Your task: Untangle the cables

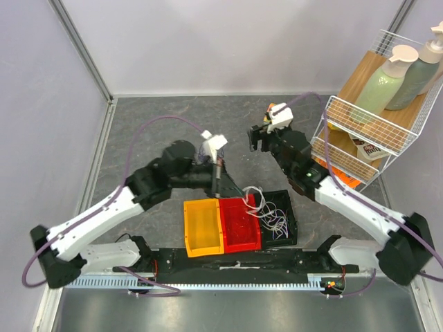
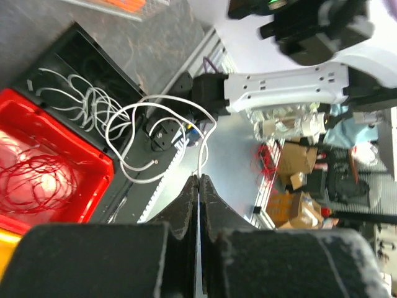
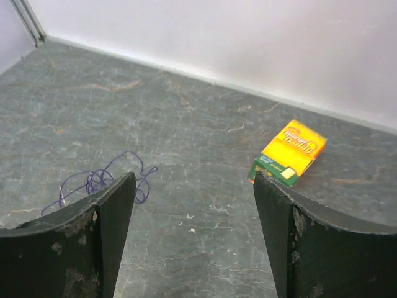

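Observation:
My left gripper (image 2: 200, 178) is shut on a thin white cable (image 2: 124, 118) that loops away from its tips toward the black tray (image 2: 87, 43), where more white cable (image 2: 68, 99) lies coiled. A red cable (image 2: 37, 180) sits bunched in the red tray (image 1: 240, 223). In the top view the left gripper (image 1: 217, 169) hangs above the trays with the white cable (image 1: 252, 194) trailing down to the right. My right gripper (image 3: 193, 183) is open and empty above bare table. A purple cable (image 3: 102, 182) lies loose on the table by its left finger.
An orange tray (image 1: 203, 226) sits left of the red one. A yellow and green box (image 3: 291, 151) lies on the table beyond my right finger. A white wire rack (image 1: 374, 117) with bottles stands at the right wall. Walls close in behind and on the left.

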`<action>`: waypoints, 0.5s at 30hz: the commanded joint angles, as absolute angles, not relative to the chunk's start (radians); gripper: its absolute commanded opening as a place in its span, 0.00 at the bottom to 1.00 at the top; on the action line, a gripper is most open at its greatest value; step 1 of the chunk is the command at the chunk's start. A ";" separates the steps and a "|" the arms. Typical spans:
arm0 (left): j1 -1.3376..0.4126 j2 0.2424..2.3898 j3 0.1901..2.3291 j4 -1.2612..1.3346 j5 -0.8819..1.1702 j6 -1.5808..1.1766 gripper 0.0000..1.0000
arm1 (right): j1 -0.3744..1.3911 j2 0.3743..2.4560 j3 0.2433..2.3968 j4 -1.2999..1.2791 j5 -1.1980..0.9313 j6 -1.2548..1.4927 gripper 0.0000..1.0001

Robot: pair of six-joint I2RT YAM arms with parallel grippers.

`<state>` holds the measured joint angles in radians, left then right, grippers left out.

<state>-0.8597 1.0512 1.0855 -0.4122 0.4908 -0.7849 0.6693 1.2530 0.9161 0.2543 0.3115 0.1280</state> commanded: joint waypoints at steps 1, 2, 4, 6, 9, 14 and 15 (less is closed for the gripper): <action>-0.997 1.190 1.129 -0.284 0.348 -0.816 0.02 | 0.666 1.062 0.873 0.334 0.370 0.081 0.84; -1.011 1.225 1.141 -0.270 0.330 -0.816 0.02 | 0.666 1.036 0.861 0.339 0.371 0.080 0.85; -1.025 1.287 1.149 -0.213 0.327 -0.822 0.02 | 0.666 0.993 0.854 0.331 0.377 0.074 0.85; -1.026 1.351 1.172 -0.207 0.318 -0.819 0.02 | 0.667 0.967 0.850 0.328 0.388 0.071 0.85; -1.035 1.420 1.167 -0.166 0.330 -0.830 0.02 | 0.666 0.957 0.841 0.336 0.402 0.071 0.85; -1.052 1.545 1.167 -0.120 0.350 -0.856 0.02 | 0.666 0.969 0.839 0.341 0.388 0.072 0.85; -1.057 1.564 1.163 -0.100 0.351 -0.864 0.02 | 0.667 0.971 0.838 0.342 0.388 0.074 0.85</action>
<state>-1.0348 1.5032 1.1275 -0.2066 0.3485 -0.8162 0.6693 0.9611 0.8501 0.3206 0.3763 0.0845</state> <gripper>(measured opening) 0.023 0.851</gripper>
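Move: The white cable pinched in the left hand is bound for the black box, whose middle lies about 13 cm to the right, 1 cm back and 27 cm below. The red box is about 2 cm to the hand's right, the yellow bin about 9 cm to its left, both 1 to 2 cm back and equally low. From the right hand, the purple cable is roughly 9 cm ahead, 13 cm left and 26 cm down; the yellow-green carton is some 20 cm ahead, 8 cm right and 25 cm down. Still pinching the white cable in shut fingers, the left hand carries it over towards the black box, sinking about 11 cm and going some 10 cm right, its fingertips tipping about 10 degrees farther down. The right hand, empty and wide open, climbs roughly 10 cm while drawing back and to its right from the purple cable, then comes to a near stop, fingers tilted up some 15 degrees. ##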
